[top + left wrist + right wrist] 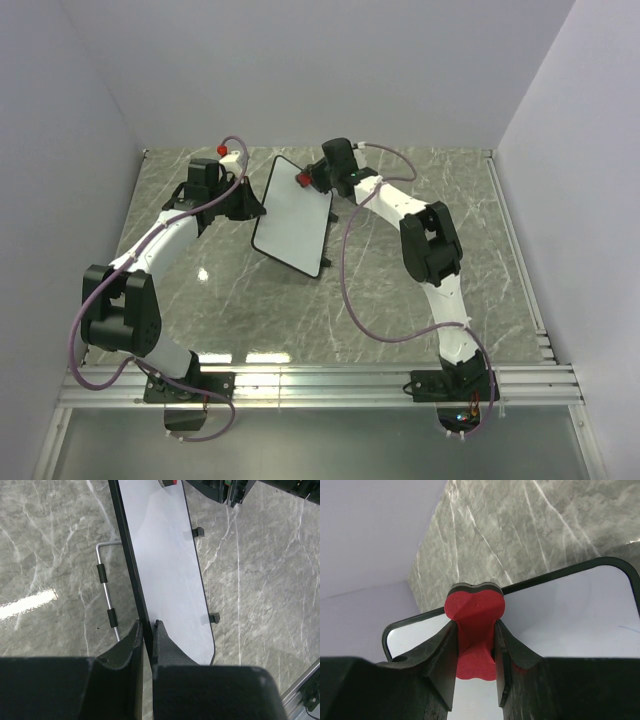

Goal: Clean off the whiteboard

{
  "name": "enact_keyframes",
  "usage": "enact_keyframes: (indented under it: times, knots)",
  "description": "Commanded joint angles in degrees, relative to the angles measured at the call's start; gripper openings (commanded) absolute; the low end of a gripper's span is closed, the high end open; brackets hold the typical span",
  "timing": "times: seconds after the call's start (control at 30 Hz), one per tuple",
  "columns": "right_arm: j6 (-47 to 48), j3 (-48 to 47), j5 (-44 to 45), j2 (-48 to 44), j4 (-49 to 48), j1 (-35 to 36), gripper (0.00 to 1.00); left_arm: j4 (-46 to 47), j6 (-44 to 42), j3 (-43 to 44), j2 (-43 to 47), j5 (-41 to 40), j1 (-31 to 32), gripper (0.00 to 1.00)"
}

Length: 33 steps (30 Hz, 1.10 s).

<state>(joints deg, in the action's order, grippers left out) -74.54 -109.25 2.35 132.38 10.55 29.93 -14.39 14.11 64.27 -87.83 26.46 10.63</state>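
Observation:
The whiteboard [293,215] is a white board with a thin black rim, held tilted above the marble table. My left gripper [146,625] is shut on its black edge; the board face [165,565] runs away from the jaws, with two small black tabs on its right side. My right gripper [475,635] is shut on a red bone-shaped eraser [474,612], whose dark-backed head rests against the whiteboard [570,615] near its upper rim. From above, the eraser [304,179] sits at the board's top right corner, under the right gripper [318,178]. The board's surface has a short thin blue line on it.
A thin metal wire stand [106,597] with black sleeves is attached to the back of the board. Grey walls close in the back and both sides. A metal rail [320,385] runs along the near edge by the arm bases.

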Motion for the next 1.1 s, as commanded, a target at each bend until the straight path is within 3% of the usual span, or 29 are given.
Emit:
enact_keyframes:
  times: [0.0, 0.23, 0.33, 0.43, 0.47, 0.57, 0.83, 0.9, 0.93, 1.0, 1.03, 1.07]
  knots:
    - [0.02, 5.78, -0.24, -1.92, 2.02, 3.46, 0.0, -7.14, -3.39, -1.69, -1.38, 6.41, 3.78, 0.0]
    - [-2.01, 29.86, 0.37, -20.82, -4.65, 6.63, 0.0, -7.58, -3.56, -1.25, -1.91, 5.1, 3.78, 0.0]
    - [-0.35, 39.62, 1.6, -30.49, -2.21, 6.28, 0.0, -7.93, -3.65, -0.9, -2.43, 3.87, 3.87, 0.03]
    - [3.25, 45.26, 4.84, -38.75, 4.03, 5.84, 0.0, -8.63, -3.74, -0.29, -2.61, 2.55, 3.87, 0.2]
    - [5.18, 47.27, 7.21, -42.08, 5.78, 5.58, 0.0, -9.07, -3.74, 0.24, -2.69, 2.2, 3.87, 0.3]
    - [6.51, 51.75, 8.11, -46.58, 10.8, 3.74, 0.0, -9.6, -3.65, 1.38, -2.87, 1.5, 3.87, 0.42]
    - [11.34, 55.73, 7.06, -47.83, 14.06, -1.9, 0.0, -12.94, -2.42, 5.6, -2.43, -0.88, 3.87, 0.51]
    - [13.98, 53.01, 6.53, -44.58, 15.46, -2.16, 0.29, -13.2, -1.72, 6.74, -1.65, -1.15, 3.96, 0.52]
    - [14.42, 51.44, 7.14, -43.01, 16.08, -2.25, 0.56, -13.47, -0.93, 7.09, -1.29, -1.15, 3.87, 0.52]
    - [14.86, 50.46, 7.58, -42.03, 16.96, -2.33, 0.73, -13.82, -0.31, 7.89, -0.42, -1.23, 3.87, 0.52]
    - [15.3, 49.93, 8.02, -41.68, 17.49, -2.42, 0.99, -14.08, 0.13, 8.06, -0.06, -1.23, 3.96, 0.52]
    - [15.65, 49.23, 8.2, -41.67, 17.84, -2.42, 1.0, -14.43, 0.22, 8.41, 0.38, -1.41, 3.87, 0.52]
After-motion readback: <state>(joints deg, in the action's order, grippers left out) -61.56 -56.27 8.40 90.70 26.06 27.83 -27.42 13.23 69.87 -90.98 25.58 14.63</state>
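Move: The right hand grips the eraser over the whiteboard's far end. The bare table spot it is taken to lies about 23 cm back, 17 cm to its right and 9 cm below. The board's middle is some 9 cm back, 3 cm left and 4 cm lower; its nearer black clip is about 21 cm back, 5 cm right. The left hand pinches the board's left edge, with the board's middle about 8 cm right, 1 cm back and 5 cm lower. Back towards the base by some 20 cm, the right hand carries the eraser off the board, then swings about 17 cm right past its clip side and sinks, wrist rolling its left side down and tipping fingers down, and opens wide to let the eraser go. The left fingers open to about half, releasing the board's edge, as that hand dips back and down, then partly rises. ##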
